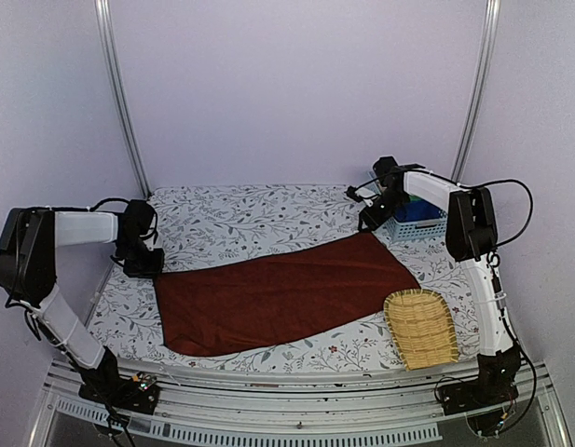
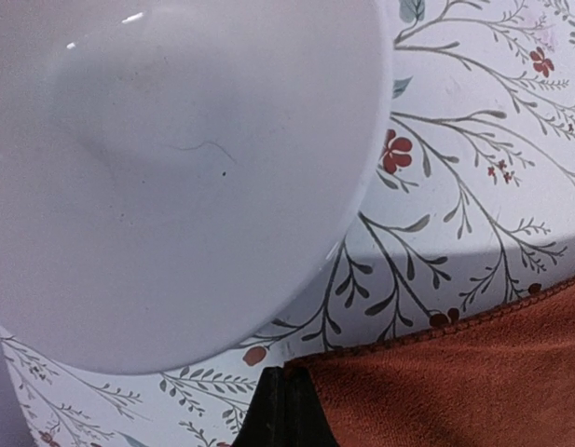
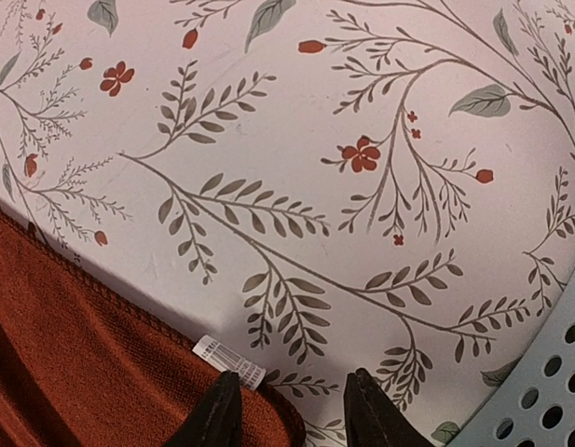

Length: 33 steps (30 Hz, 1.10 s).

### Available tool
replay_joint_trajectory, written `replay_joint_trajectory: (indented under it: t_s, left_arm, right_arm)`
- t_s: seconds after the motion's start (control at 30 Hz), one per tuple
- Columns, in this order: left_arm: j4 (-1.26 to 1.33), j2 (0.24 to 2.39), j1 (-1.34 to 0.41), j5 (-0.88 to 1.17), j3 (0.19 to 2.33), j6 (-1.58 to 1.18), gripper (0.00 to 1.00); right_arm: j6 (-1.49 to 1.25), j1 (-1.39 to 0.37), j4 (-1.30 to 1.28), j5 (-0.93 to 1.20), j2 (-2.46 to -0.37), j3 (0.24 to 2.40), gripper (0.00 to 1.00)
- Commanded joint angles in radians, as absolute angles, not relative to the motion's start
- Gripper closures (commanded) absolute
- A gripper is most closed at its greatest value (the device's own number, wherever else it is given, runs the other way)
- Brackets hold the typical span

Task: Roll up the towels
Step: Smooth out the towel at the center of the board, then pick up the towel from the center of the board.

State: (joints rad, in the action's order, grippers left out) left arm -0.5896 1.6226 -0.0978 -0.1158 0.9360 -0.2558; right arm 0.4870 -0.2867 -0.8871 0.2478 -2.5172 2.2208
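Note:
The dark reddish-brown towel (image 1: 278, 293) lies spread flat across the flowered tablecloth. My left gripper (image 1: 149, 263) is at its far left corner. In the left wrist view the black fingers (image 2: 285, 410) are pressed together with the towel's hemmed corner (image 2: 473, 372) pinched at their tips. My right gripper (image 1: 373, 219) is at the far right corner. Its jaws (image 3: 292, 391) stand apart over the towel's (image 3: 73, 354) rounded corner, beside the white label (image 3: 228, 358). The royal blue towel (image 1: 416, 209) sits bundled in the basket behind the right gripper.
A pale blue perforated basket (image 1: 419, 228) stands at the back right, its rim (image 3: 539, 391) close to the right fingers. A woven bamboo tray (image 1: 420, 328) lies near the front right. A smooth white rounded surface (image 2: 175, 168) fills much of the left wrist view.

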Motion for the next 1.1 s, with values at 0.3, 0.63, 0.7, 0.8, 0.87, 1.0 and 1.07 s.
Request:
replay_joint_trajectory:
  t_s: [0.3,0.63,0.7,0.8,0.87,1.0,1.07]
  left_arm:
    - [-0.595,1.606,-0.087,-0.115,0.958,-0.235,1.00]
    - [-0.628,1.495,-0.088,-0.140,0.971,-0.240,1.00]
    - [-0.642,1.443,-0.088,-0.142,0.977,-0.245,1.00]
    - [-0.668,1.347,-0.088,-0.128,0.984,-0.255,1.00]
    - [-0.690,1.287,-0.088,-0.110,0.988,-0.265,1.00]
    - [-0.738,1.157,-0.092,-0.076,1.002,-0.289,1.00]
    - [-0.767,1.091,-0.096,-0.074,1.018,-0.301,1.00]
  right_arm:
    - [0.503,-0.279,-1.046,0.268,-2.580,2.200,0.87]
    - [0.476,-0.261,-0.962,0.305,-2.417,2.200,0.98]
    - [0.464,-0.247,-0.934,0.340,-2.337,2.193,0.98]
    - [0.437,-0.222,-0.882,0.405,-2.224,2.160,0.98]
    - [0.414,-0.205,-0.842,0.442,-2.152,2.124,0.98]
    - [0.378,-0.174,-0.776,0.498,-2.015,2.031,0.98]
    - [0.367,-0.163,-0.753,0.515,-1.948,1.977,0.98]
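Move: The left gripper, shut, already holds the brown towel's left far corner; a white bowl stands about 8 cm ahead and 4 cm left of it. The right gripper, half open, has the towel's right far corner right at its tips, about 1 cm back, 1 cm left and 1 cm down. That corner lies roughly 20 cm ahead and 46 cm right of the left hand. The blue basket's middle is about 9 cm ahead and 13 cm right of the right hand. Keep the left gripper still and pinched on its corner while the right fingers close on the other far corner, easing back about 1 cm. Then raise both together off the table: the right faster, about 20 cm up with a slight drift right, fingers swinging forward and left; the left some 14 cm up, its fingertips tilting forward about 20 degrees. ##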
